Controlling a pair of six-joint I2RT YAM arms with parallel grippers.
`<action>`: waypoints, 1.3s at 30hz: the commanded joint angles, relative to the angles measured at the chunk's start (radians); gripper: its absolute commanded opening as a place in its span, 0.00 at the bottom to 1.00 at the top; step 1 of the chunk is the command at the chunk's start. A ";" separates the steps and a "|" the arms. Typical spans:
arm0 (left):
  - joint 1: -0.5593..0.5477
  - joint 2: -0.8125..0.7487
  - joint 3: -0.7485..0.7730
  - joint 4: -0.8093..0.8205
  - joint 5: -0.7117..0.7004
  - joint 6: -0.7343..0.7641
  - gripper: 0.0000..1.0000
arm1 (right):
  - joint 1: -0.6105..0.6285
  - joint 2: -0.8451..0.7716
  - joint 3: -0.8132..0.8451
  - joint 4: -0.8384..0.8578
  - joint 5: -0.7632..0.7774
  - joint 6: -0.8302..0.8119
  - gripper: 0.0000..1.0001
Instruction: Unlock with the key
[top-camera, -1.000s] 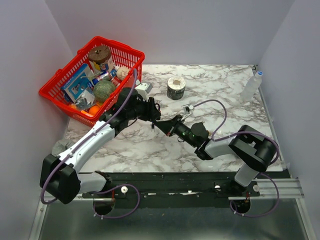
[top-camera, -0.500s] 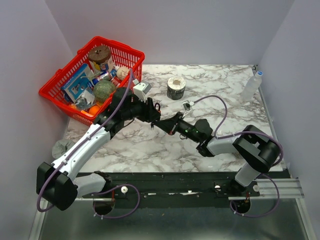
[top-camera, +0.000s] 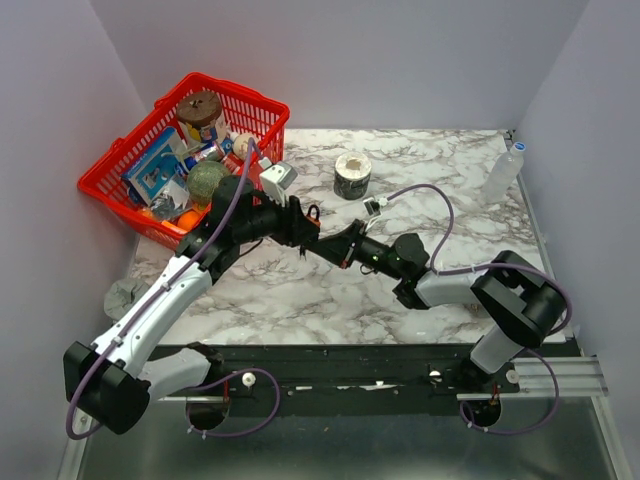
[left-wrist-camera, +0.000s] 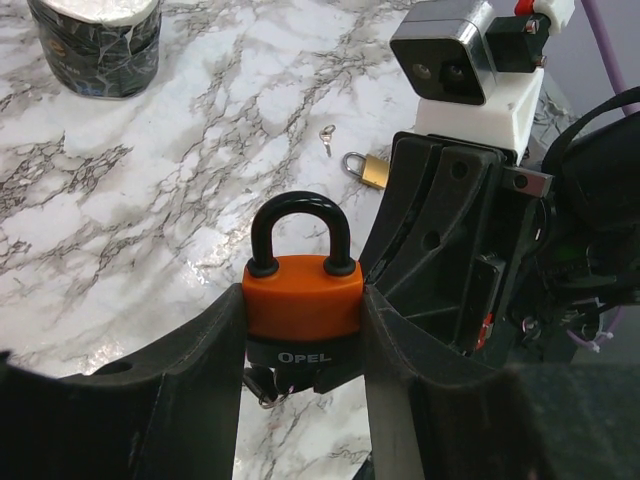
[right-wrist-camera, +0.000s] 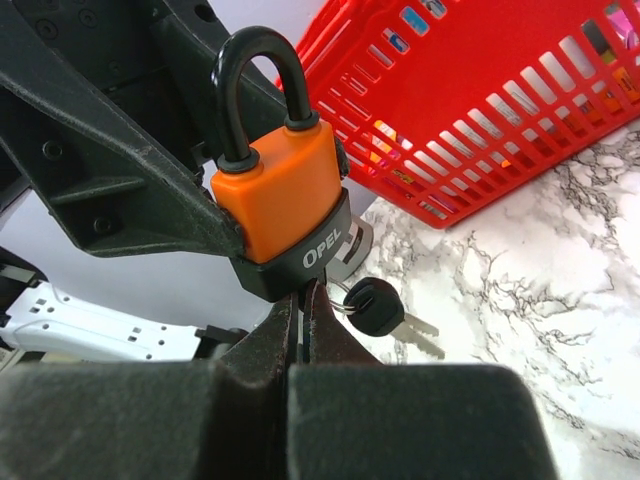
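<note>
An orange-and-black padlock (left-wrist-camera: 302, 298) with a closed black shackle is held upright above the table between the fingers of my left gripper (left-wrist-camera: 302, 312). In the right wrist view the padlock (right-wrist-camera: 280, 190) has my right gripper (right-wrist-camera: 302, 300) pressed up against its black underside, shut on the key at the keyhole. Most of that key is hidden by the fingertips. A wire ring runs from there to a spare black-headed key (right-wrist-camera: 375, 305) that hangs beside them. In the top view the two grippers meet over the table's left centre at the padlock (top-camera: 310, 230).
A small brass padlock (left-wrist-camera: 370, 170) and a tiny loose key (left-wrist-camera: 326, 138) lie on the marble. A tape roll (top-camera: 352, 175) stands behind them. A red basket (top-camera: 120, 190) full of items is at the back left, and a plastic bottle (top-camera: 503, 172) at the far right.
Both grippers have risen slightly together. The left arm's elbow has swung outward. Both grips look unchanged.
</note>
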 joint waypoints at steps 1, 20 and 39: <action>-0.036 -0.024 0.008 -0.165 0.024 -0.070 0.00 | -0.049 -0.045 0.035 0.278 0.183 -0.032 0.01; -0.036 0.058 0.031 -0.131 -0.204 -0.222 0.00 | 0.040 -0.082 0.069 0.092 0.295 -0.241 0.22; -0.036 0.058 0.051 -0.127 -0.247 -0.218 0.00 | 0.100 -0.048 0.187 -0.216 0.406 -0.340 0.45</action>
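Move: The right fingers still pinch the key in the bottom of the orange padlock, whose middle is about 4 cm above the right hand, 1 cm ahead and 1 cm left. The left hand grips the padlock, with that key about 4 cm below and 1 cm back, level sideways. From the right hand, the black-wrapped roll stands some 17 cm ahead, 9 cm right and 15 below; the brass padlock is roughly 21 cm right, level ahead, 20 below. The right fingers let go of the key, opening from shut to nearly half wide, while that hand moves about 3 cm forward, rises about 1 cm and eases right, then left, its wrist turning some 15 degrees clockwise. The left hand keeps its grip on the orange padlock, carrying it about 4 cm forward and 2 cm left and turning it some 20 degrees counter-clockwise. ##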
